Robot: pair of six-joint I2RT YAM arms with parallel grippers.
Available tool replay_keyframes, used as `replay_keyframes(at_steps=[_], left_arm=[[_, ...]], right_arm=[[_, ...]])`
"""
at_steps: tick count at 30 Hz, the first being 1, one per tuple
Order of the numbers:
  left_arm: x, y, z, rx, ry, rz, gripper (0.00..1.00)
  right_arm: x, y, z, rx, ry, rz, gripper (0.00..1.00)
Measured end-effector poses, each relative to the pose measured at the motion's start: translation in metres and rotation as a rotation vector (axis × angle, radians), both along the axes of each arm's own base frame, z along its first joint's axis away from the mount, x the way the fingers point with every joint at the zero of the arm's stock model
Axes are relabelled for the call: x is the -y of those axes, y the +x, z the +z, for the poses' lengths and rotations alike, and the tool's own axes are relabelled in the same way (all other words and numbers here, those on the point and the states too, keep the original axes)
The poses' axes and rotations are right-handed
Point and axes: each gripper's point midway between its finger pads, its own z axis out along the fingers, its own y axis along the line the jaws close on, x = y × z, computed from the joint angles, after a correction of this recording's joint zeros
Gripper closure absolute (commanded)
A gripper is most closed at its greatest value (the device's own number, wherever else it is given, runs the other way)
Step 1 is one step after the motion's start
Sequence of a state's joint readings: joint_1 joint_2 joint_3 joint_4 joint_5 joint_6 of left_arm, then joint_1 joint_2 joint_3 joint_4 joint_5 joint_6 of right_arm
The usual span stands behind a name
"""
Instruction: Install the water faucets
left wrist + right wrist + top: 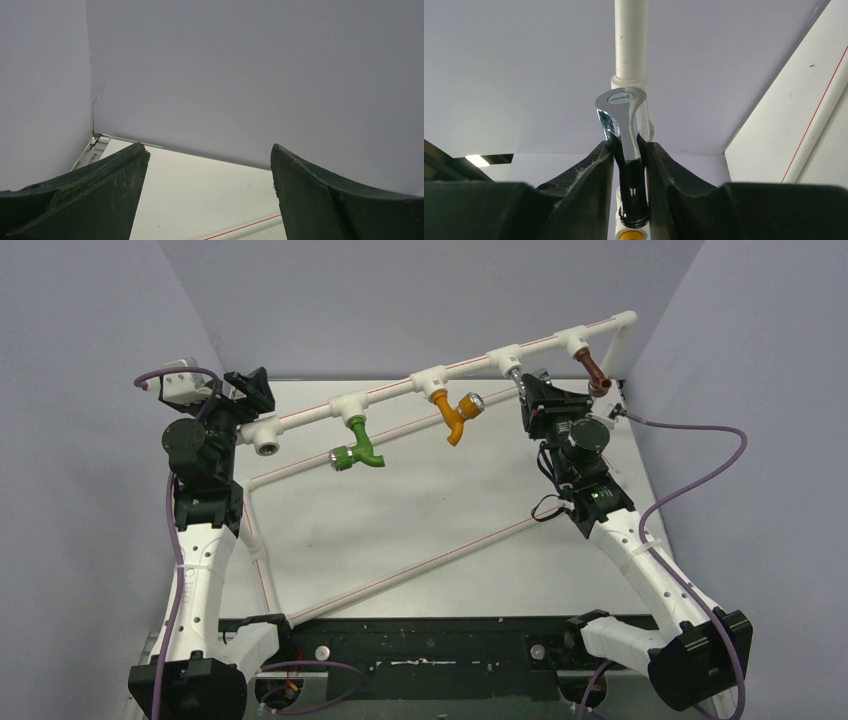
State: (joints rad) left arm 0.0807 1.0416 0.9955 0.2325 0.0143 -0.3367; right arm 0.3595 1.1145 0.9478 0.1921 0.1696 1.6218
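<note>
A white pipe rail (400,390) runs across the back of the table. A green faucet (358,448), an orange one (457,412) and a brown one (592,370) hang from its tees. My right gripper (535,392) is at the tee between the orange and brown ones, opening around the chrome water faucet (517,376). The right wrist view shows that faucet (621,117) between the fingers of the gripper (629,150), below the white pipe (630,40). My left gripper (255,390) is open and holds nothing; its wrist view (210,150) shows only wall, table and a red-striped pipe.
The rail's left end has a bare fitting (266,446) just below the left gripper. Thin white pipes with red stripes (420,565) lie across the table. Grey walls (420,290) close in the back and both sides. The orange faucet's end (633,235) shows under the right fingers.
</note>
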Motion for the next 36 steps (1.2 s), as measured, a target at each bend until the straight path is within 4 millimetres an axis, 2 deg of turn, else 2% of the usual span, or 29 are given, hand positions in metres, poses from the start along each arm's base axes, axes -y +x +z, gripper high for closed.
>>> replay_keyframes(at_steps=[2,6,9,15,23,29,36], left_arm=[[0.000,0.000,0.000,-0.001,0.000,0.000,0.10],[0.000,0.000,0.000,-0.001,0.000,-0.002,0.10],[0.001,0.000,-0.001,-0.002,0.000,-0.002,0.10],[0.001,0.000,-0.001,-0.002,0.000,-0.003,0.10],[0.001,0.000,-0.001,-0.002,0.000,-0.003,0.10],[0.001,0.000,0.000,-0.001,0.000,-0.003,0.10],[0.001,0.000,0.000,-0.001,0.000,-0.003,0.10]], right_arm=[[-0.001,-0.001,0.000,-0.004,0.011,0.006,0.53],[-0.030,-0.018,-0.004,-0.029,0.010,0.130,0.44],[-0.036,-0.027,-0.005,-0.033,0.007,0.170,0.37],[-0.028,-0.046,-0.014,-0.059,-0.052,0.175,0.33],[-0.007,-0.075,-0.015,-0.045,-0.239,0.139,0.32],[0.011,-0.086,-0.013,0.009,-0.472,0.090,0.31],[0.018,-0.090,0.006,0.163,-0.874,0.088,0.30]])
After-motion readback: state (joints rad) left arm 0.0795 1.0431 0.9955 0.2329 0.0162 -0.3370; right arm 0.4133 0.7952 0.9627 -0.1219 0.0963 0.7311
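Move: The silver faucet is still between the right hand's fingers, its middle roughly 1 cm ahead and 1 cm right, level with them; its white tee on the pipe sits some 6 cm ahead, 2 cm left and 2 cm higher. The orange faucet hangs about 13 cm left, 3 cm back and 3 cm lower, the brown one 14 cm right, 3 cm ahead and 2 cm lower. From the left hand the silver faucet lies about 56 cm right, level ahead, 2 cm lower. The silver faucet is let go as the right fingers spread from a narrow grip to well open; the hand first slips left some 3 cm, then curves back to the right while drawing back about 9 cm from the faucet and its tee. On the way out the wrist rolls nearly 50 degrees, left side dipping. ##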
